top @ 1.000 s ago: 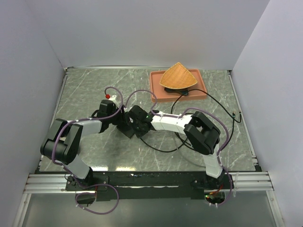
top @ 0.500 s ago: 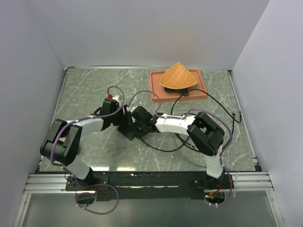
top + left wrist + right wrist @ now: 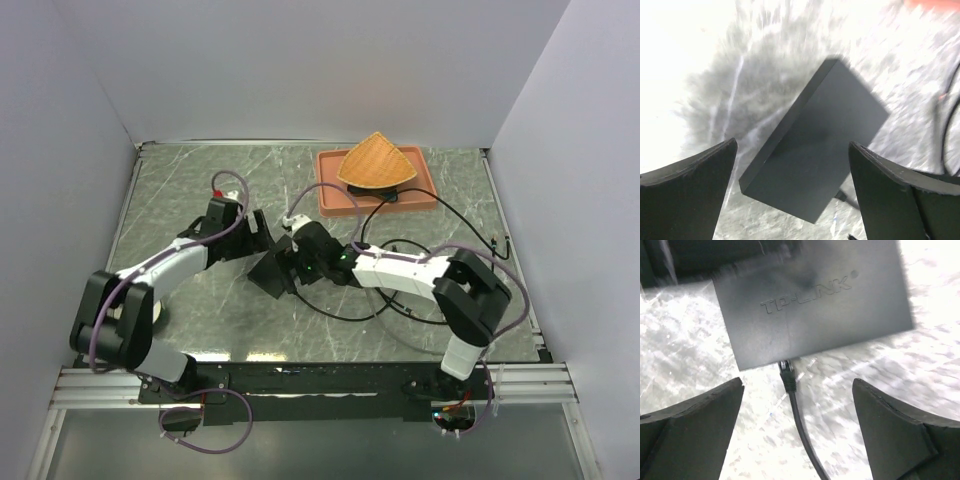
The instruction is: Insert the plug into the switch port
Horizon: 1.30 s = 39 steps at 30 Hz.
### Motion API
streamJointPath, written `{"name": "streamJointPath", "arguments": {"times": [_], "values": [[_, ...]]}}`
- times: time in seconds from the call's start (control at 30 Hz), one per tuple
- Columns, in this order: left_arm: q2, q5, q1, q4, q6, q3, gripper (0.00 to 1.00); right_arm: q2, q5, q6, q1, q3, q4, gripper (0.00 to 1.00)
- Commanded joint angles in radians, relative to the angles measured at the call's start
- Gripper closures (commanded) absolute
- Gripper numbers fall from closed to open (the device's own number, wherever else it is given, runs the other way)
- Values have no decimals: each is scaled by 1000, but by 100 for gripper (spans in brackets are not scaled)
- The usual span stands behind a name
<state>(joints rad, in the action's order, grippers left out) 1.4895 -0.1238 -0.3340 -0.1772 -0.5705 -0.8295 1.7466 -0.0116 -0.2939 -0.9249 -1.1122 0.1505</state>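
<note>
The flat black switch box [image 3: 270, 272] lies on the marble table between my two grippers. In the right wrist view the black plug [image 3: 786, 374] sits in the switch port [image 3: 784, 362] on the near edge of the box [image 3: 810, 300], and its cable [image 3: 802, 435] trails toward me. My right gripper [image 3: 798, 382] is open, its fingers well apart on either side of the plug and touching nothing. My left gripper [image 3: 792, 144] hangs open above the box [image 3: 820, 145], clear of it. The plug [image 3: 840, 195] shows at the box's lower edge.
A terracotta tray [image 3: 330, 200] stands at the back right with an orange fan-shaped dish [image 3: 375, 162] on it. The black cable [image 3: 380, 300] loops over the table under the right arm and runs to the tray. Walls close in the table's left, back and right sides.
Both grippers have opened. The right one let go of the plug and drew back a little. The left one released the box and pulled away to the back left.
</note>
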Motion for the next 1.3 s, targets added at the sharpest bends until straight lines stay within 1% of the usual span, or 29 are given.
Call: {"name": "streamJointPath", "arguments": {"times": [0.0,0.03,0.1,0.2,0.27,0.4,0.47,0.5,0.53,0.57,0.6,0.63,0.73,0.77,0.8,1.1,1.13,1.27], "values": [[-138,85,7,-16,-14,-82,1,-125,-83,32,8,17,-11,1],[-156,87,7,-12,-19,-89,4,-151,-94,35,9,17,-3,0],[-196,85,7,16,-26,-105,4,-176,-120,47,15,11,23,1],[-215,70,7,39,-55,-147,4,-209,-166,47,37,2,75,1],[-207,34,7,56,-84,-178,4,-228,-211,44,70,6,101,1],[-138,-43,6,76,-124,-259,4,-246,-306,32,119,21,182,1],[-127,-60,1,114,-138,-249,4,-243,-341,24,142,40,198,3],[-130,-74,0,142,-144,-208,4,-231,-344,16,152,44,207,5],[-132,-80,0,163,-156,-185,4,-225,-350,10,161,55,218,8],[-135,-86,0,203,-158,-165,4,-216,-352,-5,184,60,221,25],[-133,-94,0,214,-158,-133,4,-193,-350,-16,195,63,228,30],[-130,-93,0,222,-155,-122,4,-182,-343,-24,207,68,230,33],[-112,-91,0,214,-147,-115,4,-141,-294,-27,232,77,213,32],[-106,-97,0,211,-144,-117,4,-130,-292,-28,233,75,212,39],[-106,-102,0,223,-144,-112,4,-107,-294,-33,233,71,221,41],[-104,-91,0,202,-121,-114,4,7,-327,-71,244,23,291,43],[-104,-86,0,196,-121,-115,4,14,-323,-74,251,19,293,48],[-109,-82,0,200,-118,-112,4,21,-260,-70,267,43,265,59]]}}
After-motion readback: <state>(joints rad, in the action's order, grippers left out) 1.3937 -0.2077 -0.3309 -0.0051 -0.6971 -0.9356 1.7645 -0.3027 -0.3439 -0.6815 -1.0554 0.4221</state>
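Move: The loose grey plug lies about 16 cm to the right hand's right, 6 cm ahead and 6 below, with a black cable running some 1 cm to its right. The switch's middle is about 5 cm ahead, 5 left and 5 below the right hand; a loose black plug lies roughly 9 cm ahead, 23 right and 6 below. From the left hand, the grey plug is about 24 cm right, 5 back and 6 below. Right hand arcs some 16 cm right and down towards the grey plug, half closing; left lifts 11 cm. ##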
